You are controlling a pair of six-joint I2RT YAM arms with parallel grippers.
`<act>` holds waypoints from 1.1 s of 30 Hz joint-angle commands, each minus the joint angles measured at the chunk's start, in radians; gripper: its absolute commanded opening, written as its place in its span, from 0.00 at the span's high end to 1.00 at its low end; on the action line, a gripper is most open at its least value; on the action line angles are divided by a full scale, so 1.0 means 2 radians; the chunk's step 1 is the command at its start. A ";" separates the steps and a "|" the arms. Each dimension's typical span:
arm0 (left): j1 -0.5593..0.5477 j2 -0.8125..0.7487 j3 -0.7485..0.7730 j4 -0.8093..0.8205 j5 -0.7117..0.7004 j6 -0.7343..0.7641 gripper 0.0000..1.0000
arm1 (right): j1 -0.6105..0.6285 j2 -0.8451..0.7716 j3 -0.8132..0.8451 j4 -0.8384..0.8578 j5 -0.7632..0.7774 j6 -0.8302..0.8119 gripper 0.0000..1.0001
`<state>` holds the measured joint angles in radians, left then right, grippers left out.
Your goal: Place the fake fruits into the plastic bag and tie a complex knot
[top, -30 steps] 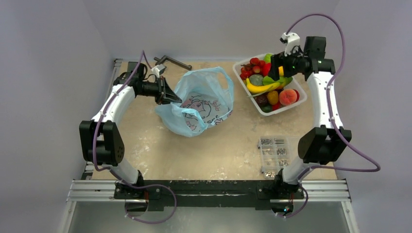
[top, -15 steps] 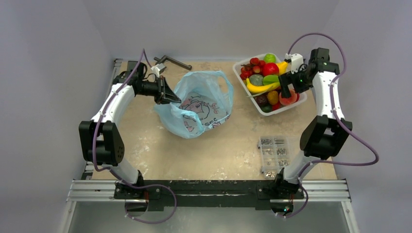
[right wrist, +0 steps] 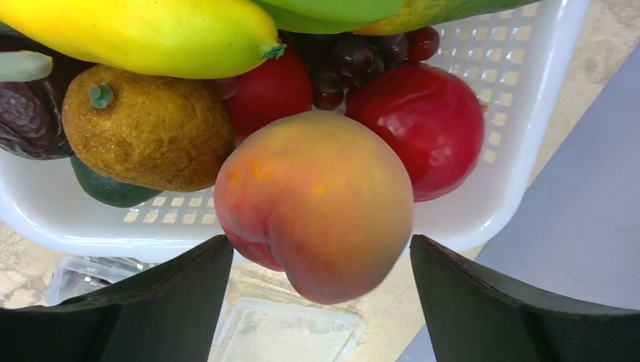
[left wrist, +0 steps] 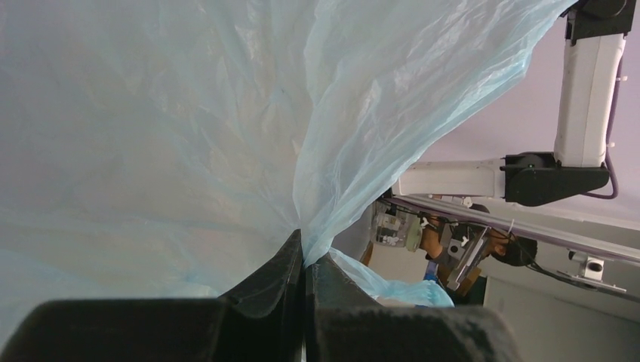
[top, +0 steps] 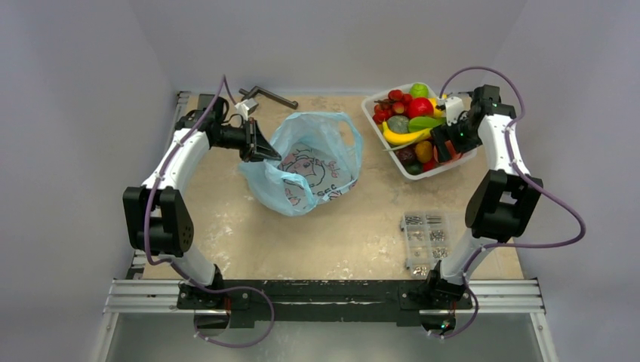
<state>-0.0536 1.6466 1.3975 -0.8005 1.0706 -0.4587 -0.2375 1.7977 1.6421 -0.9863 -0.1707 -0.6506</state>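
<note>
The light-blue plastic bag (top: pixel 309 162) stands open at mid-table, its printed white patch showing inside. My left gripper (top: pixel 266 153) is shut on the bag's left rim; in the left wrist view the film (left wrist: pixel 189 136) is pinched between the closed jaws (left wrist: pixel 306 253). The fake fruits (top: pixel 411 128) are heaped in a white basket (top: pixel 423 175) at the back right. My right gripper (top: pixel 445 147) is down at the basket's near right corner. It stands open (right wrist: pixel 321 253) on either side of a peach (right wrist: pixel 317 200), with small gaps. A banana (right wrist: pixel 151 30) and a red fruit (right wrist: pixel 426 124) lie behind the peach.
A clear box of metal screws (top: pixel 426 241) lies at the front right, near the right arm's base. A dark metal tool (top: pixel 268 96) lies at the back, behind the bag. The basket's perforated wall (right wrist: pixel 483 219) is close in front of the peach.
The right arm has come down from above the basket to its near right corner, bringing the open jaws around the peach. The left gripper still holds the bag's rim.
</note>
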 commanded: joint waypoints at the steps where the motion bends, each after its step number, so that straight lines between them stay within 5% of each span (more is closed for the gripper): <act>1: 0.000 0.003 0.021 -0.005 0.012 0.016 1.00 | 0.004 -0.001 -0.013 0.037 0.015 -0.009 0.18; 13: 0.000 0.010 0.025 -0.011 0.017 0.021 1.00 | 0.001 -0.044 0.012 0.034 -0.002 0.015 0.72; 24: 0.000 0.014 0.031 -0.021 0.025 0.028 1.00 | 0.015 -0.038 0.193 -0.048 -0.111 0.070 0.78; 28: 0.000 0.020 0.039 -0.023 0.030 0.029 1.00 | 0.092 -0.033 0.240 -0.075 -0.168 0.079 0.79; 33: 0.000 0.030 0.044 -0.020 0.045 0.015 1.00 | 0.212 -0.069 0.200 -0.032 -0.250 0.102 0.79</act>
<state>-0.0536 1.6878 1.4460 -0.8501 1.1023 -0.4259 0.0216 1.7275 2.0827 -1.0615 -0.4782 -0.4934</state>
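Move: The peach sits right between the open right fingers, its middle about 1 cm below the hand point. The brown fruit lies some 6 cm left, level with it and 4 cm lower; the red apple is about 4 cm right, 1 cm farther out and 4 cm lower; the banana is roughly 11 cm left and 3 cm farther out. The bag waits some 37 cm left and 3 cm back. From the left hand the peach is about 46 cm right, 5 cm ahead and 10 cm below. Ease the right gripper down about 1 cm around the peach and close the fingers on its sides. Raise the peach some 18 cm, drifting about 4 cm forward and tipping the fingers outward, then sweep about 16 cm left towards the bag while the hand turns counter-clockwise. Keep the left fingers shut on the bag rim, holding still. ##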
